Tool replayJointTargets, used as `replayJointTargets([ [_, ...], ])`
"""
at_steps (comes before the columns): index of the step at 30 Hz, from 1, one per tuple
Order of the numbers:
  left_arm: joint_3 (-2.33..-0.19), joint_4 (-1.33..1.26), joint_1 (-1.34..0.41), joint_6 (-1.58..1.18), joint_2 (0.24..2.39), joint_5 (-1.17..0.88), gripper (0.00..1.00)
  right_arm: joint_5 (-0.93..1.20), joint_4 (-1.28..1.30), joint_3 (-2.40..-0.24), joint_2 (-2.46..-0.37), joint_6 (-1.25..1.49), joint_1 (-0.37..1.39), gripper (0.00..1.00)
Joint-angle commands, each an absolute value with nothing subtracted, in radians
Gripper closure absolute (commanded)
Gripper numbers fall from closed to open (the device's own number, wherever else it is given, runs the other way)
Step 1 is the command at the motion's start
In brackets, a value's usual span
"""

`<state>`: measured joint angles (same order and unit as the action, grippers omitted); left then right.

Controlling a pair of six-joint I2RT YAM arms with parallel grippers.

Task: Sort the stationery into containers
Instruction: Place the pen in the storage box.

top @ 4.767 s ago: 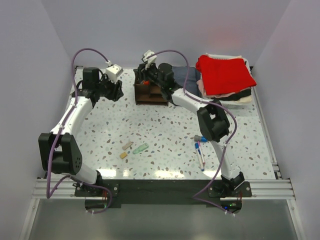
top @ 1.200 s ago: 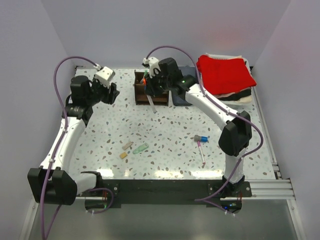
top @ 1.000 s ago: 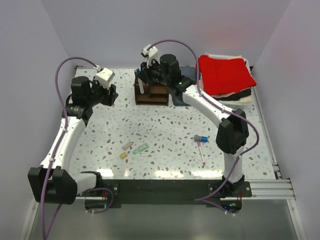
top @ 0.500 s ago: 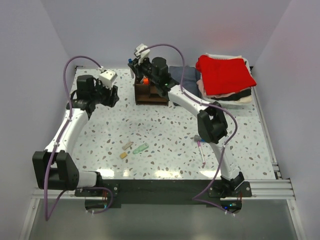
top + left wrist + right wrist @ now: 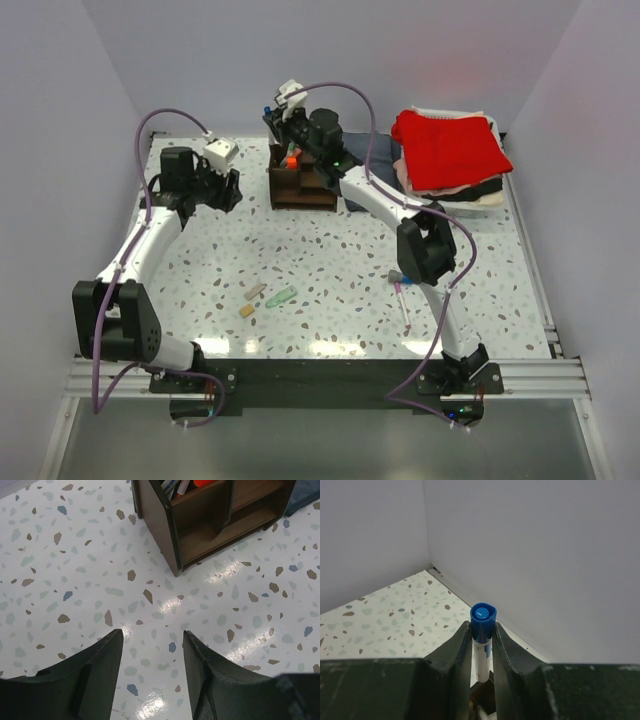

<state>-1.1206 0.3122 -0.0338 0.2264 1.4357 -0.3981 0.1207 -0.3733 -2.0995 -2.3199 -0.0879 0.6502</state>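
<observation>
My right gripper (image 5: 482,628) is shut on a blue-capped pen (image 5: 482,617), white-bodied and held cap-up. In the top view that gripper (image 5: 277,117) hangs over the back left of the dark brown wooden organizer (image 5: 303,190). An orange-banded marker (image 5: 207,482) and other pens stand in the organizer's (image 5: 200,525) back compartments. My left gripper (image 5: 152,636) is open and empty above bare table, left of the organizer. Two tan blocks (image 5: 254,292) (image 5: 246,311), a pale green piece (image 5: 281,297) and a pink pen (image 5: 402,305) lie loose on the table.
A pile of folded clothes with a red top (image 5: 448,148) sits at the back right, with a dark blue cloth (image 5: 362,170) beside the organizer. A small blue-grey item (image 5: 399,277) lies by the right arm's elbow. Walls close in on three sides.
My right gripper has carried the blue-capped pen from the organizer's front up and back to its rear left, turning it upright. The left arm has shifted slightly.
</observation>
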Motion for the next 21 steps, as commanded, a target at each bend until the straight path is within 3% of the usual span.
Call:
replayJointTargets([
  [1, -1.177, 0.267, -0.026, 0.218, 1.439, -0.426, 0.44, 0.080, -0.394, -2.118, -2.281, -0.121, 0.646, 1.00],
  [21, -1.155, 0.272, -0.026, 0.233, 1.443, -0.410, 0.44, 0.080, -0.391, -1.968, -2.293, -0.124, 0.643, 1.00],
])
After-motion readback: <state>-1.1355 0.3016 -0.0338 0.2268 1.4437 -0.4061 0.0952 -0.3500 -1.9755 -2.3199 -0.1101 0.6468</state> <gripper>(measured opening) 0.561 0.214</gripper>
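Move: The right hand holds the blue-ended pen roughly upright, fingers level and pointing forward-left. The storage box's left compartment, already holding pens, lies almost straight below it, some 18 cm down and 1 cm right. The orange cap in the compartment is about 2 cm back, 3 cm right and 16 cm below; the folded blue cloth is about 20 cm right, level with the hand. From the left hand the compartment lies roughly 14 cm ahead, 11 cm right and 6 cm below. Still pinching the pen between its fingertips, the right hand hangs almost still at first, then lowers it about 7 cm, nearly straight down towards the box's left compartment, drifting barely a centimetre to the right. The fingertips tip down by just under 10 degrees on the way and keep their hold. ##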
